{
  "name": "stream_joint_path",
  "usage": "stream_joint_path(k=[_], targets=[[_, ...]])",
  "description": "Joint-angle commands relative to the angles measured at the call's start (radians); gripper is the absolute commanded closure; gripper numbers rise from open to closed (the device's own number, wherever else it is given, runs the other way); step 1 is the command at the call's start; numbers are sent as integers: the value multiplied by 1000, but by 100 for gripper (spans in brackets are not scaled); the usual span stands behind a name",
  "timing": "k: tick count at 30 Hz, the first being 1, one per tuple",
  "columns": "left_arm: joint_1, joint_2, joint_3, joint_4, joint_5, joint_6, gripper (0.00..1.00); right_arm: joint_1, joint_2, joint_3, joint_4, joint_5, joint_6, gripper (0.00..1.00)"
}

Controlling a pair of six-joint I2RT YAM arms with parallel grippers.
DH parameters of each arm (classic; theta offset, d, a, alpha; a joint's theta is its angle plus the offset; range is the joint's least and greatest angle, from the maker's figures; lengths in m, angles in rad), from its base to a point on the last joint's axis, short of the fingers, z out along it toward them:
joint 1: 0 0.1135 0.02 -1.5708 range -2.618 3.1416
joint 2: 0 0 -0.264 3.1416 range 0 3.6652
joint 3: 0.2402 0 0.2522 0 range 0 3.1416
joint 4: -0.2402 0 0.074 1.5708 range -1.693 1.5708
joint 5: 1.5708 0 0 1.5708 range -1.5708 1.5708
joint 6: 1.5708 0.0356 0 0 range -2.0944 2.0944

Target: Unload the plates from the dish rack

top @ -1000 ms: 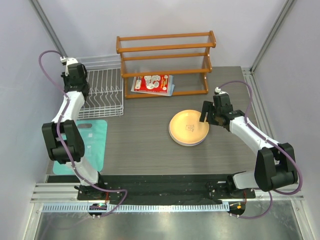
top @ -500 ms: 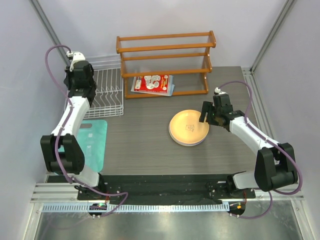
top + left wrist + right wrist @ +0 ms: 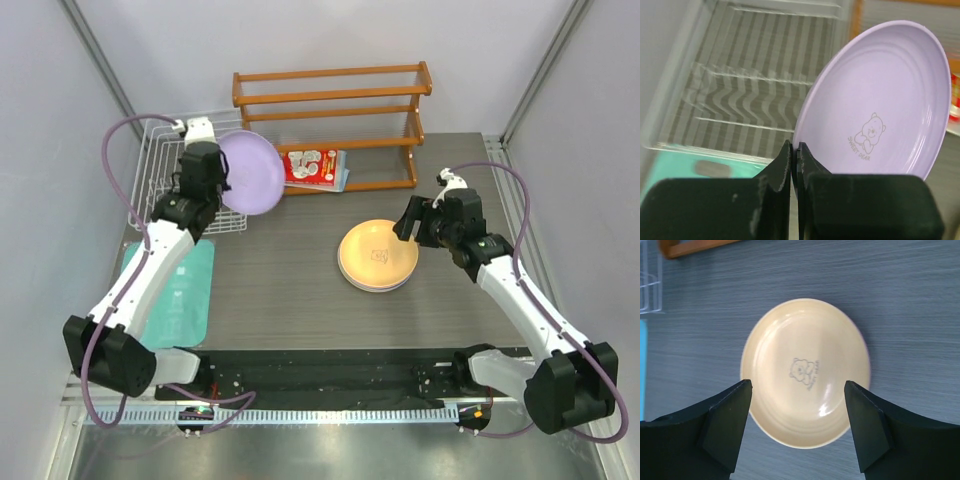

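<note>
My left gripper (image 3: pixel 222 180) is shut on the lower rim of a lavender plate (image 3: pixel 250 172), holding it tilted in the air at the right edge of the white wire dish rack (image 3: pixel 152 150). In the left wrist view the fingertips (image 3: pixel 805 155) pinch the plate (image 3: pixel 875 100), and the rack (image 3: pixel 740 75) below shows no plates in the visible part. A yellow plate (image 3: pixel 378 255) tops a small stack on the table. My right gripper (image 3: pixel 415 222) hangs open over that stack's right side; its wrist view shows the plate (image 3: pixel 805 355) between spread, empty fingers.
A brown wooden shelf (image 3: pixel 330 110) stands at the back, with a red and white package (image 3: pixel 308 165) lying in front of it. A teal cutting board (image 3: pixel 175 290) lies on the table's left side, near the rack's front.
My left arm has swung right from the rack's far left side, and the lavender plate, which was not in view, now shows in its jaws. The right arm has shifted slightly.
</note>
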State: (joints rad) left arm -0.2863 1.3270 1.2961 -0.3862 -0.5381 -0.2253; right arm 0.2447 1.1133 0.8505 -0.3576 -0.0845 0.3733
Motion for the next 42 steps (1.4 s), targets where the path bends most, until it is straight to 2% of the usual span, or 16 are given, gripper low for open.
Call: stream_joint_path(k=[1, 8, 22, 23, 24, 25, 27, 28, 29, 30, 31, 33, 35, 42], targets=[[-80, -63, -96, 23, 222, -196, 100, 21, -35, 25, 88, -176, 45, 20], [-207, -57, -152, 73, 320, -298, 100, 82, -23, 13, 216, -244, 134, 19], [-370, -8, -139, 130, 303, -329, 100, 133, 129, 2, 339, -258, 168, 21], [-381, -6, -139, 130, 302, -332, 100, 133, 137, 2, 341, -255, 168, 33], [-386, -3, -136, 130, 299, -332, 100, 133, 151, 2, 341, -250, 167, 38], [-389, 3, -136, 132, 297, -333, 100, 134, 155, 2, 339, -248, 162, 53], [-392, 5, -136, 132, 294, -332, 100, 133, 158, -1, 332, -236, 159, 71], [-392, 1, -138, 132, 290, -332, 100, 134, 154, -5, 324, -222, 157, 94], [-390, 0, -138, 136, 288, -330, 100, 134, 148, -8, 316, -212, 154, 99], [-392, -3, -141, 138, 274, -324, 100, 133, 132, -10, 306, -198, 148, 99], [-392, -6, -147, 139, 267, -321, 89, 133, 122, -10, 268, -146, 142, 99], [-392, -12, -153, 135, 248, -306, 55, 133, 93, -11, 229, -75, 124, 99], [-390, -29, -173, 126, 195, -296, 1, 128, 54, -8, 155, 23, 108, 99], [-392, -113, -248, 118, -14, -212, 1, 93, -24, -21, -58, 198, 102, 99]])
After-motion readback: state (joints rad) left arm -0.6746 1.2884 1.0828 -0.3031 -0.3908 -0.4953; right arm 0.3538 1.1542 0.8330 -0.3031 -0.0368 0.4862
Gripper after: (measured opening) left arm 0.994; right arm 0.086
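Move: The left gripper already holds the tilted purple plate by its left rim, out over the dish rack, whose middle lies about 11 cm left, 9 cm ahead and 23 cm below. The yellow-topped plate stack lies 37 cm right of this hand, 10 cm back and 25 cm below; the red box is 18 cm right, 11 cm ahead. From the open right gripper, the purple plate is 38 cm left, 11 cm ahead and 13 cm above; the stack is 8 cm left. Sweep the left gripper about 20 cm right, also back and down some 7 cm each, swinging it clockwise to carry the purple plate towards the right gripper. Meanwhile reach the right gripper some 10 cm left, rising then dipping, and close it on the plate's right rim. Then open the left fingers, draw them a little back to the left, and start the right hand back rightward with the plate. ##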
